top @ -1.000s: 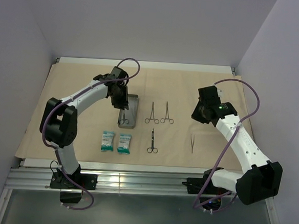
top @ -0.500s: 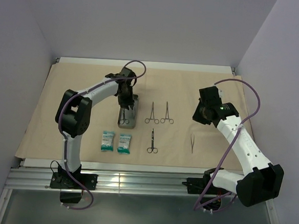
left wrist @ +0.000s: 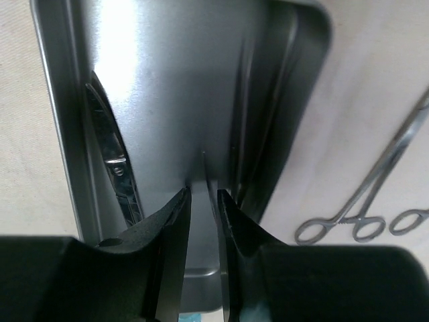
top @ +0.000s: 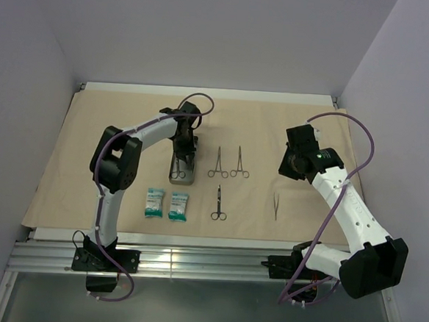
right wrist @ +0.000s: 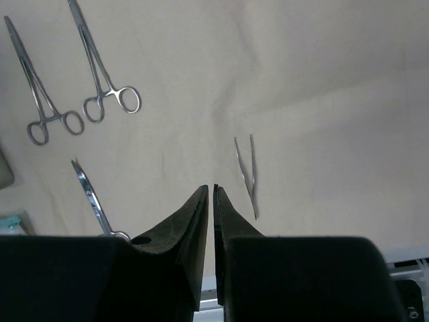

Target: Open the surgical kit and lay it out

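The tan wrap (top: 112,154) lies spread flat under everything. The grey metal tray (top: 187,178) sits left of centre, with one pair of ring-handled scissors (top: 177,175) inside, also along its left wall in the left wrist view (left wrist: 110,157). My left gripper (top: 183,154) hangs low inside the tray (left wrist: 315,47), its jaws (left wrist: 202,196) a narrow gap apart with a thin metal instrument between them. Two forceps (top: 219,163) (top: 240,163), a third pair of scissors (top: 219,204), tweezers (top: 276,206) and two teal-white packets (top: 154,202) (top: 178,205) lie on the wrap. My right gripper (top: 291,167) is shut and empty above the tweezers (right wrist: 245,173).
The metal rail of the table's near edge (top: 207,260) runs in front of the wrap. White walls close in at the back and both sides. The forceps (left wrist: 375,194) lie just right of the tray.
My left arm has swung its elbow right and brought the gripper down along the tray toward its near end. The right arm has hardly moved.
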Robot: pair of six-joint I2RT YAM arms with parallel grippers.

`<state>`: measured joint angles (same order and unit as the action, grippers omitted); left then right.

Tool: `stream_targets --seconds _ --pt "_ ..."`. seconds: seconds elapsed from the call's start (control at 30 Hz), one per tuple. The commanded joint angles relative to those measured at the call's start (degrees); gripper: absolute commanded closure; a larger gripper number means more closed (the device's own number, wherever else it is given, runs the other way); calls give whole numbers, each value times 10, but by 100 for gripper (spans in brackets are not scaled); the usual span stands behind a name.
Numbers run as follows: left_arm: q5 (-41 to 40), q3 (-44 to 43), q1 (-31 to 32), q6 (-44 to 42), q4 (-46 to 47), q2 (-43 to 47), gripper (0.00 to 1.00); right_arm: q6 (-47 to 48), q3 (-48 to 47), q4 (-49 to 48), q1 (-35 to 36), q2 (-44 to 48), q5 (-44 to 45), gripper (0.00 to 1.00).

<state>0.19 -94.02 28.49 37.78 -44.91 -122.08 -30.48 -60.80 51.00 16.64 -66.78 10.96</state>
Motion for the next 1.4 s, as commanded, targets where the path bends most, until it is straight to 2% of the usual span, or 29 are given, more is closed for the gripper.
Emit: stream_targets --seconds 0.0,0.17,0.27,0.37,0.5,1.1,1.23,1.37 --pt "-25 -25 2 12 -10 -5 71 11 -27 7 2 19 21 85" --pt "-34 -28 2 10 -12 -15 72 10 -21 6 3 21 22 85" --pt "-33 -33 2 7 -14 -24 77 9 -18 6 3 24 20 85" --pt "-33 -35 3 2 -16 -27 83 8 -20 7 2 23 20 85" --pt "-30 -33 3 -3 -19 -25 100 3 -26 9 3 22 14 85" --pt "-126 -55 -6 -22 -88 108 100 -19 -39 20 3 47 -12 83" --pt "-96 -61 -5 -17 -90 130 100 -24 -41 25 2 60 -19 83" --pt "-52 -57 30 3 -67 147 100 -34 -46 34 3 76 -25 83"
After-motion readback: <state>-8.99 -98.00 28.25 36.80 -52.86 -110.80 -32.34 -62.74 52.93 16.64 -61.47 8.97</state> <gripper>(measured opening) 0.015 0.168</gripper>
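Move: The tweezers lie in the tray almost straight under my left fingertips, only about 1 cm below, tips pointing ahead. The tray's middle is some 1 cm ahead and 1 cm left of my left hand; the ringed instrument by its left wall is level with me and 3 cm left. On the cloth, the nearer clamp stands level, about 9 cm to the right. From my right hand the tweezers are roughly 10 cm ahead, 28 cm left and 15 cm below. I settle my left fingers barely half a centimetre lower, close them fully and pinch the tweezers across their legs. Then I lift straight out of the tray, slowly at first and then briskly, about 10 cm up while drifting some 3 cm left, the fingertips tipping forward roughly 10 degrees. My empty right hand rises about 3 cm. ##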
